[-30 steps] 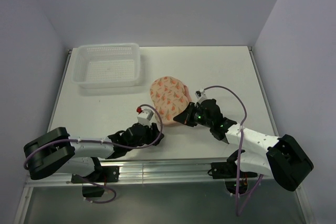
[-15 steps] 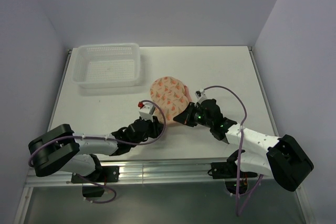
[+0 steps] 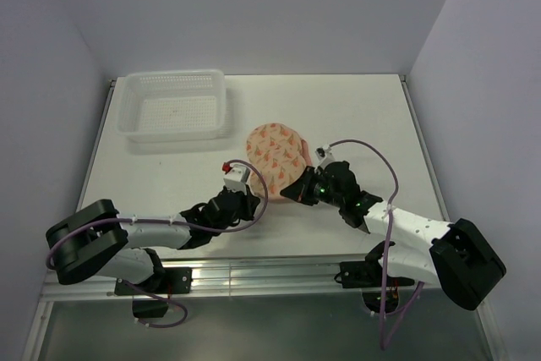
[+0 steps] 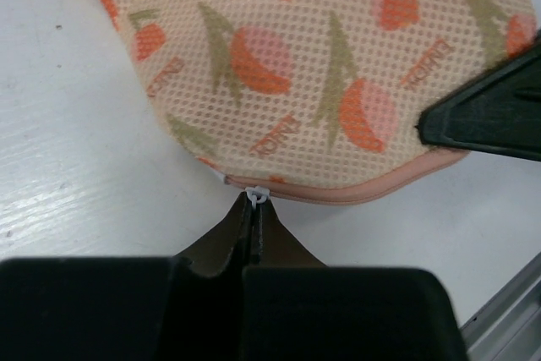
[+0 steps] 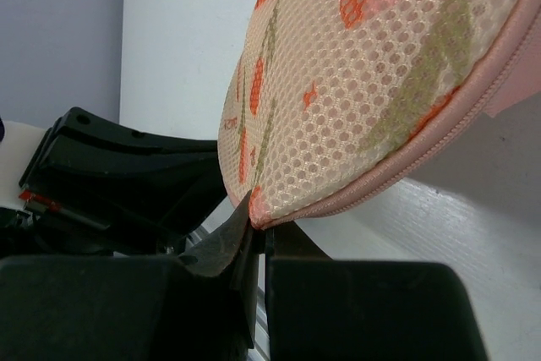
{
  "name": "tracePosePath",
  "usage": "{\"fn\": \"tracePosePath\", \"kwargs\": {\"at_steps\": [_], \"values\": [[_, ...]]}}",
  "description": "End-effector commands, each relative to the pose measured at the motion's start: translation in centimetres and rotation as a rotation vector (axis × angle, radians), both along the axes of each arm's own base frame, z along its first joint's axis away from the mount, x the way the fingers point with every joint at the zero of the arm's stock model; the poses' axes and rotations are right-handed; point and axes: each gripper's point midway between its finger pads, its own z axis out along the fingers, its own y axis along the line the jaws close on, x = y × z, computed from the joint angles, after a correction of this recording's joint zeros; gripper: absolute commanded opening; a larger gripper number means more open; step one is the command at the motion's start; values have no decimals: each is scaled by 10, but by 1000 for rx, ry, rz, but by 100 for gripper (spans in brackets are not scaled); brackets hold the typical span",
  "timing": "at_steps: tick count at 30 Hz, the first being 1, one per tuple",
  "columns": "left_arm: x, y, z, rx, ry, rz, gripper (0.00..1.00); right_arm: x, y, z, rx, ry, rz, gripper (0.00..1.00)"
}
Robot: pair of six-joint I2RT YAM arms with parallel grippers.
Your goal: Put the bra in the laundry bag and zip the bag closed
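Note:
The laundry bag [image 3: 275,151] lies folded shut on the table, peach mesh with an orange wedge print and a pink zipper rim [image 4: 355,194]. Just below the rim's near edge, my left gripper [image 4: 254,205] is shut on the small white zipper pull [image 4: 255,194]. My right gripper [image 5: 262,224] is shut on the bag's [image 5: 363,82] near corner, beside the zipper rim. In the top view the two grippers sit close together at the bag's near edge, left [image 3: 246,199] and right [image 3: 291,191]. The bra is out of view.
A white lattice basket [image 3: 173,79] stands at the back left of the table. A metal rail [image 3: 254,272] runs along the table's near edge by the arm bases. The right gripper's black finger [image 4: 490,116] shows in the left wrist view.
My left gripper has moved up to the bag's near edge and its jaws have closed on the zipper pull. The bag has shifted slightly to the right. The right gripper keeps its hold.

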Motion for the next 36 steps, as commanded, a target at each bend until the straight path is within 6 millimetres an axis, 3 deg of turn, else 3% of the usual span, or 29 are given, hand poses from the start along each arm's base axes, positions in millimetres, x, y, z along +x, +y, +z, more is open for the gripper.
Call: {"fn": "tracePosePath", "kwargs": {"at_steps": [1,4,12,16,17,18,20,21,22,23,25,26,31,33,36], "values": [[13,22,-3,26,6,101,0,0,-6,2,-6,-36,4,0],[16,37,-13,45,45,151,0,0,-14,-4,-30,-35,-8,0],[21,58,-19,63,82,259,0,-3,-23,-24,-82,-15,-18,0],[21,64,-8,31,75,291,2,-16,-4,-28,-35,14,53,0],[20,65,-3,17,69,295,8,-15,3,-22,-26,2,63,0],[19,67,10,-18,57,299,31,-19,9,-27,-37,16,81,0],[17,71,26,-51,41,316,60,-25,23,-22,-19,8,107,0],[13,76,39,-75,33,319,77,-25,24,-23,-16,8,105,11],[14,78,52,-97,17,335,83,-26,26,-22,-15,7,109,21],[12,81,70,-140,-6,339,87,-25,24,-21,-25,11,102,37],[8,89,81,-126,-11,349,95,-18,18,-17,-53,-20,59,64],[7,95,93,-146,-29,363,96,-19,14,-9,-71,-47,59,99],[1,113,131,-149,-75,369,89,-2,-19,18,-221,-170,-47,100],[-3,116,156,-181,-115,334,99,1,-38,29,-276,-208,-110,100],[-16,112,190,-231,-160,233,99,10,-67,60,-349,-301,-207,100]]}}
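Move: The laundry bag's zip pull is already pinched in the left fingers at the near-left edge. From that hand, the bag's middle lies about 11 cm ahead, 5 cm right and 3 cm lower. The right hand already holds the bag's near-right edge; from it the middle is about 10 cm ahead, 2 cm left and 4 cm lower. A pink strap outside the bag lies some 14 cm ahead, 6 cm right and 4 cm below the right hand. The zip pull, still pinched, is drawn about 2 cm left by the left hand, which then opens wide and leaves it, climbing some 15 cm while swinging farther left. The bag's near edge, kept in the right hand, is brought about 4 cm down and back towards the table just after, then let go as those fingers open wide and lift up and right, tilting upward. ##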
